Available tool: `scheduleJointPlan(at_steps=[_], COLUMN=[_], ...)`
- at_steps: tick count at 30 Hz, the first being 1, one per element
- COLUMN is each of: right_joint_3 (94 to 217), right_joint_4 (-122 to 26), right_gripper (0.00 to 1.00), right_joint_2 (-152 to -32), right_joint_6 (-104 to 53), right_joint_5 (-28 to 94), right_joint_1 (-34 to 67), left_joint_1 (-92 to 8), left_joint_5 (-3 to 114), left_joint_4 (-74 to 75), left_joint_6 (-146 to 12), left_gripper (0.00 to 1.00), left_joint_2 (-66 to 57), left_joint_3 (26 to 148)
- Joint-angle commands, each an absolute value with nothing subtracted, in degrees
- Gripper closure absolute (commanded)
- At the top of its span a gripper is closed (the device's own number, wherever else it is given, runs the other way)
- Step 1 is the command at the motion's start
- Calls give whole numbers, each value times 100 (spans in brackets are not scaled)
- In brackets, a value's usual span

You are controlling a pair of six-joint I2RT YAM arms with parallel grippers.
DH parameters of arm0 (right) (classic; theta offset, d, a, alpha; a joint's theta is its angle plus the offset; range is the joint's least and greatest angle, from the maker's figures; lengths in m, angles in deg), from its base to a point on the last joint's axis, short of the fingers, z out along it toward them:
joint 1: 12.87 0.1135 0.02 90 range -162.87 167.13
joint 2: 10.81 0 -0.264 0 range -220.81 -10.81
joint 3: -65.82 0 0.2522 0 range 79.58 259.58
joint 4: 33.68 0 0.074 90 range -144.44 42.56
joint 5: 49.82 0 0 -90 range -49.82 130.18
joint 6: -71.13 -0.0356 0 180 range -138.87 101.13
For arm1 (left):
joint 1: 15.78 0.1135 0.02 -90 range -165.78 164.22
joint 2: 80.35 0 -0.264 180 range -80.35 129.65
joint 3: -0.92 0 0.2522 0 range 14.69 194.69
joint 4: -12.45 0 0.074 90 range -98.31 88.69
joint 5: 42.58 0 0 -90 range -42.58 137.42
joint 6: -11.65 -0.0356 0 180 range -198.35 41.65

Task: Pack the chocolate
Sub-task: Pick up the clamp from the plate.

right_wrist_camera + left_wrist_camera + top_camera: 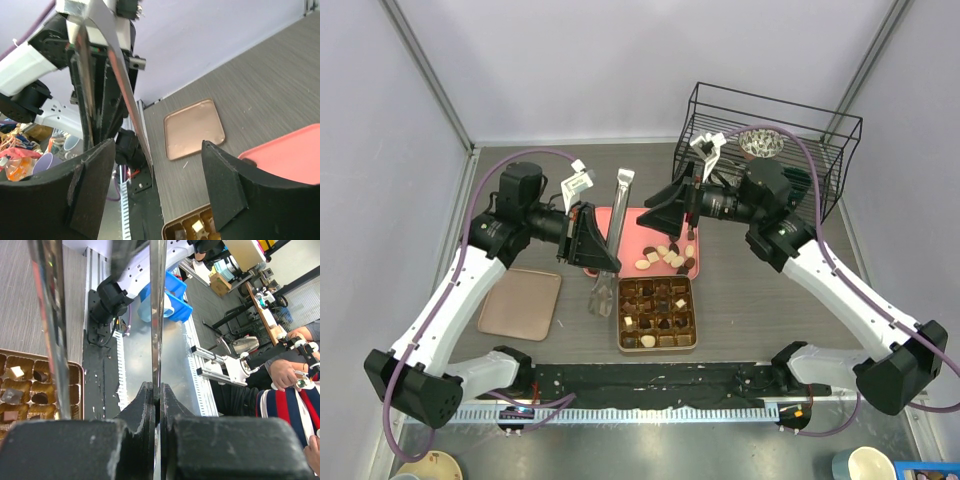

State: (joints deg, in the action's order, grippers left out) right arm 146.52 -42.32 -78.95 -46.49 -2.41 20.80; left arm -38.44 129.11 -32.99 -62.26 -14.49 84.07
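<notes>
Loose chocolate [666,257], brown and cream pieces, lies on the pink tray [632,222]. More chocolate [650,305] fills cells of the gold gridded box [657,346], also seen in the left wrist view [20,390]. My left gripper [603,256] [156,390] is shut on one blade of a pair of metal tongs [611,235] [158,310], held upright over the tray's left edge. My right gripper [657,215] [157,150] is open just right of the tongs [120,85], with one blade showing between its fingers and neither finger touching it.
A flat brown lid [520,303] [195,129] lies left of the box. A black wire basket [770,140] stands at the back right with a patterned bowl [760,143] inside. A black rail [650,380] runs along the near edge.
</notes>
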Motion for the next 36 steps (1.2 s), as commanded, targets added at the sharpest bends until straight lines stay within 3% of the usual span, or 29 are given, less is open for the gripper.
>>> scheduleJointPlan(at_steps=[1,12,28,36], right_joint_3=[14524,14207,14146,13909], right_joint_4=[-4138,-3822,-3233,-2461], right_gripper=[27,43,45,70], right_joint_2=[-7761,-7646,-8015,-8174], right_joint_6=[-4629,-4515,-4489,-4673], right_joint_5=[-394,300,880,1293], right_joint_1=[2070,2421,3133,3292], left_joint_1=[-3854,-3872,-3977,-4074], left_joint_5=[13100,13013,12942,12951], left_joint_4=[-3093,-3102,-3110,-3110], left_joint_6=[-6271,-6289,-6236,-6201], left_gripper=[100,100,100,100], left_joint_2=[-1584,-1452,-1320,-1320], left_joint_3=[8526,8640,8799,8834])
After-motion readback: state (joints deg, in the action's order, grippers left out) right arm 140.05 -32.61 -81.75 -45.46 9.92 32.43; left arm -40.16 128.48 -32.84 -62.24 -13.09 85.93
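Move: The clamp stands roughly upright in the left fingers. Its middle is about 6 cm to the right hand's left, 6 cm back and 4 cm lower; from the left hand it is some 4 cm ahead, 1 cm to the right and about level. Far below the right hand, roughly 36 cm down, the chocolate box lies straight back about 7 cm, and the pink tray about 9 cm ahead and 3 cm to its left. The right fingers come around the clamp's farther leg, one on either side; whether they touch it can't be seen. The right hand first sinks about 3 cm, then slides some 5 cm left and a little back towards the clamp, fingers still pointing left and narrowing from mostly open to about a third. The left hand stays almost in place and keeps its closed grip on the other leg. ##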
